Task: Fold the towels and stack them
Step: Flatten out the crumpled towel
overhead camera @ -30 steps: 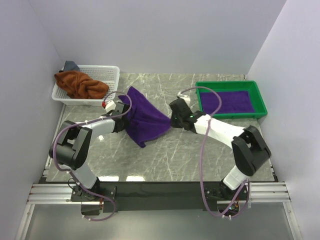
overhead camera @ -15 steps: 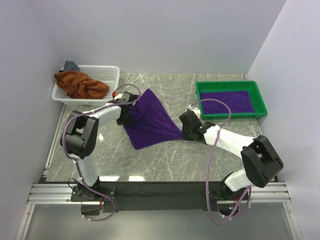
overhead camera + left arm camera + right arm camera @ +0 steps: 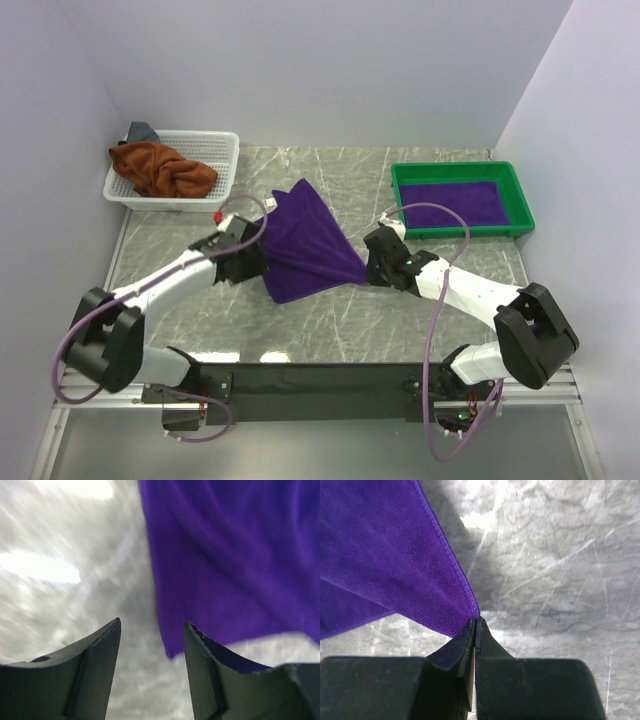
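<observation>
A purple towel (image 3: 305,240) is stretched over the middle of the marble table, drawn to a point at its right corner. My right gripper (image 3: 368,268) is shut on that corner; in the right wrist view the cloth (image 3: 380,555) runs up and left from the pinched jaw tips (image 3: 476,620). At the towel's left edge my left gripper (image 3: 255,262) stands open. The left wrist view shows nothing between its fingers (image 3: 152,622), and a loose corner of the towel (image 3: 230,555) lies just beyond the gap. A second purple towel (image 3: 455,203) lies flat in the green tray (image 3: 515,190).
A white mesh basket (image 3: 215,150) at the back left holds a crumpled rust-brown towel (image 3: 160,168) with a grey-blue towel (image 3: 142,131) behind it. Walls close in the table on the left, back and right.
My left gripper opened, let go of the purple towel's left edge and drew back toward me. The towel dropped and spread wider. My right gripper kept its hold and shifted slightly right.
</observation>
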Action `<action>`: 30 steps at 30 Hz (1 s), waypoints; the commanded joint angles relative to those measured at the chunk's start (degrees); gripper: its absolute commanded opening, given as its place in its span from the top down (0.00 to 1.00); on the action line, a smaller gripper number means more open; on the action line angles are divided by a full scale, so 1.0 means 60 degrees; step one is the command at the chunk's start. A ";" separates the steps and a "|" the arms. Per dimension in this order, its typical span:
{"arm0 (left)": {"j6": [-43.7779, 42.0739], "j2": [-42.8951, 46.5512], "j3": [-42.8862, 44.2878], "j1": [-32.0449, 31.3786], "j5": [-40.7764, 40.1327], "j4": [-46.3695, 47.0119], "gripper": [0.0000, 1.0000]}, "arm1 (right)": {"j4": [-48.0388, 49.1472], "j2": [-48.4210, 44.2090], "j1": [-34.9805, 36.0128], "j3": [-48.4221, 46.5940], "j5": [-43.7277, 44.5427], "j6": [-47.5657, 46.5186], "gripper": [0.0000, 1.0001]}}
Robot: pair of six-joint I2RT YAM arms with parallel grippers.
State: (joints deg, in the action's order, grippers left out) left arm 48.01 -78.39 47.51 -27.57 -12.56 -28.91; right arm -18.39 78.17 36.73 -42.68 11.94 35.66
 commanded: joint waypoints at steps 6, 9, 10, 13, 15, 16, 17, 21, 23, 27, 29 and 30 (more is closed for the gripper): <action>0.2427 0.0599 -0.1530 -0.1497 0.0775 0.0993 0.46 | 0.0384 -0.0431 0.0075 0.0345 -0.0057 0.0092 1.00; 0.2750 0.0482 -0.1692 -0.1615 0.0818 0.1550 0.49 | 0.0414 -0.0431 0.0075 0.0374 -0.0057 0.0092 1.00; 0.2823 0.0322 -0.1663 -0.1645 0.0847 0.1638 0.49 | 0.0414 -0.0445 0.0060 0.0374 -0.0057 0.0106 1.00; 0.2955 -0.0160 -0.1502 -0.1864 0.0789 0.1654 0.52 | 0.0400 -0.0518 0.0089 0.0404 -0.0028 0.0092 1.00; 0.2999 -0.0367 -0.1472 -0.1966 0.0775 0.1566 0.56 | 0.0385 -0.0592 0.0075 0.0447 0.0001 0.0092 1.00; 0.3043 -0.0455 -0.1487 -0.1996 0.0745 0.1537 0.57 | 0.0370 -0.0650 0.0075 0.0448 0.0001 0.0092 1.00; 0.3130 -0.0470 -0.1531 -0.1996 0.0687 0.1507 0.59 | 0.0356 -0.0665 0.0075 0.0462 0.0016 0.0106 1.00; 0.3292 -0.0295 -0.1765 -0.2026 0.0526 0.1332 0.60 | 0.0355 -0.0811 0.0075 0.0477 0.0045 0.0107 1.00; 0.3351 -0.0265 -0.1809 -0.2026 0.0438 0.1229 0.62 | 0.0370 -0.0870 0.0089 0.0506 0.0060 0.0121 1.00; 0.3453 -0.0382 -0.1911 -0.2011 0.0394 0.1156 0.68 | 0.0429 -0.0885 0.0075 0.0535 0.0060 0.0107 1.00; 0.3497 -0.0412 -0.1999 -0.2011 0.0364 0.1170 0.75 | 0.0429 -0.0929 0.0075 0.0564 0.0074 0.0107 1.00; 0.3512 -0.0412 -0.2043 -0.2011 0.0335 0.1141 0.79 | 0.0458 -0.0943 0.0089 0.0579 0.0060 0.0136 1.00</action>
State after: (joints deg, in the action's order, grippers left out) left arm 67.90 -79.99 37.32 -39.24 -9.32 -20.12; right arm -17.10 74.56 36.88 -40.03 11.11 36.16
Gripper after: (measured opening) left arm 0.235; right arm 0.011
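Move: The purple towel's loose near corner lies about 6 cm back, 6 cm to the right and 6 cm below the left hand, whose fingers are open. The towel's opposite near corner, pinched in the right gripper, is some 22 cm to the left hand's right and 2 cm back; the far tip is about 18 cm ahead and 10 cm right. From the right hand, the loose corner lies about 19 cm left, 4 cm back and 4 cm below. The towel's loose near corner is what the left hand comes down to: it swings back and right about 6 cm each way while sinking some 5 cm, most of it quickly, then creeps right and down as it rolls about 10 degrees, left side down. Its half-open fingers close most of the way around the corner. The right hand keeps its pinch and nearly holds its place. ##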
